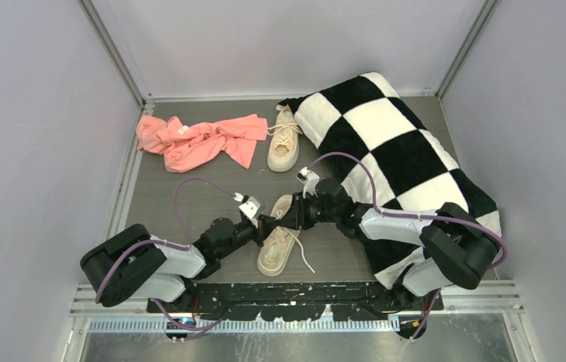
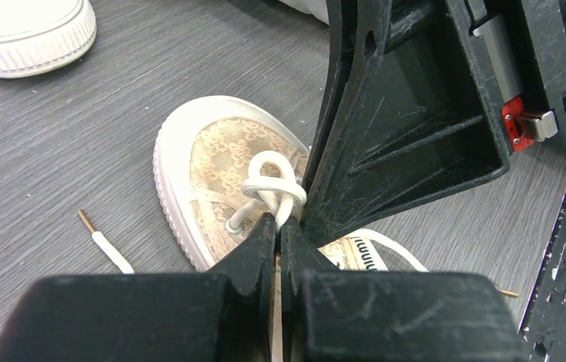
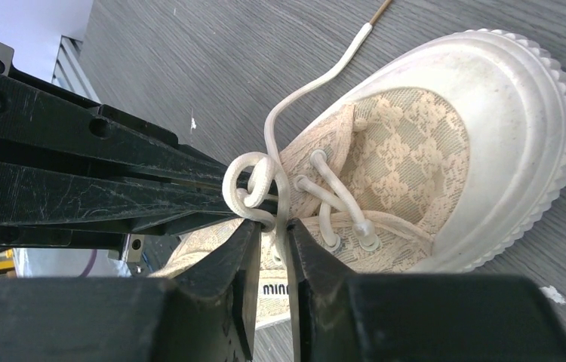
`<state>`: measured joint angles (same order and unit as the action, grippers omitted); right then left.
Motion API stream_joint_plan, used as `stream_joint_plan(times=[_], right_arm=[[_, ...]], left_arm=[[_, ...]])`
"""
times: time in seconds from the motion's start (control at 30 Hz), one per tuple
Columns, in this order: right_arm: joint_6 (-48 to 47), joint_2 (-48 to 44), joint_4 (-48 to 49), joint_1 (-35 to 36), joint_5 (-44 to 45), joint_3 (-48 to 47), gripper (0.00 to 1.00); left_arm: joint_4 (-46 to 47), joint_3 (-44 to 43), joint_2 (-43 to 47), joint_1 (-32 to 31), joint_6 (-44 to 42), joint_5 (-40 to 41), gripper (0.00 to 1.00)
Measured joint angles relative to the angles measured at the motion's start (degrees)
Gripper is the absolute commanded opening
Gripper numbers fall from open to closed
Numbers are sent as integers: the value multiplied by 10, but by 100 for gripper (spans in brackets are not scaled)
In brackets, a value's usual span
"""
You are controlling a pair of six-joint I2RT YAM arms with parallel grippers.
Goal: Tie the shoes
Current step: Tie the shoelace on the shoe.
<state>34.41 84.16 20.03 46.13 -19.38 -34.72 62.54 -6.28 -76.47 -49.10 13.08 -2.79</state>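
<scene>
The near shoe [image 1: 276, 245] lies on the grey table between both arms, beige with a thick pale sole [image 3: 521, 113]. Its cream lace forms a loose looped knot [image 2: 269, 185] over the eyelets. My left gripper [image 2: 280, 219] is shut on a lace strand just below that knot. My right gripper [image 3: 275, 226] meets it from the opposite side. Its jaws stand a narrow gap apart with another lace strand running between the tips, not visibly clamped. Both grippers [image 1: 269, 224] [image 1: 295, 213] nearly touch over the shoe. The second shoe [image 1: 285, 139] stands farther back, laces loose.
A black-and-white checkered pillow [image 1: 401, 151] fills the right side, close to my right arm. A pink cloth [image 1: 201, 139] lies at the back left. Loose lace ends [image 2: 110, 253] trail on the table beside the near shoe. Grey walls enclose the table.
</scene>
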Motion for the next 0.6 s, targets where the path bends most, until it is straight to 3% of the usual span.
stream_joint_plan(times=[0.1, 0.27, 0.6], right_arm=[[1, 0, 0, 0, 0, 0, 19], [6, 0, 1, 0, 0, 0, 1], [15, 2, 2, -2, -5, 0, 1]], left_arm=[[0, 0, 0, 0, 0, 0, 0], [0, 0, -1, 0, 0, 0, 0], [-8, 0, 4, 1, 0, 2, 0]])
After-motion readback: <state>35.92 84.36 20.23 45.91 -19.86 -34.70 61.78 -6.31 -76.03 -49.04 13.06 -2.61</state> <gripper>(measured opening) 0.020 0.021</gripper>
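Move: The lace strand beside the loose knot is already between the right hand's part-open fingertips, practically at the hand point. The shoe's middle lies about 3 cm back and 5 cm below that hand, and the tip of the loose lace tail about 14 cm back, 10 cm to the right and 7 cm down. From the left hand, already pinching the looped lace, the strand is only about 1 cm to the right, level with it. The right fingers pinch the lace strand right beside the knot, closing fully from about a quarter open while the hand stays in place over the shoe. Opposite them, almost tip to tip, the left hand holds still and keeps its shut grip on the looped lace; neither hand travels more than a few millimetres. ##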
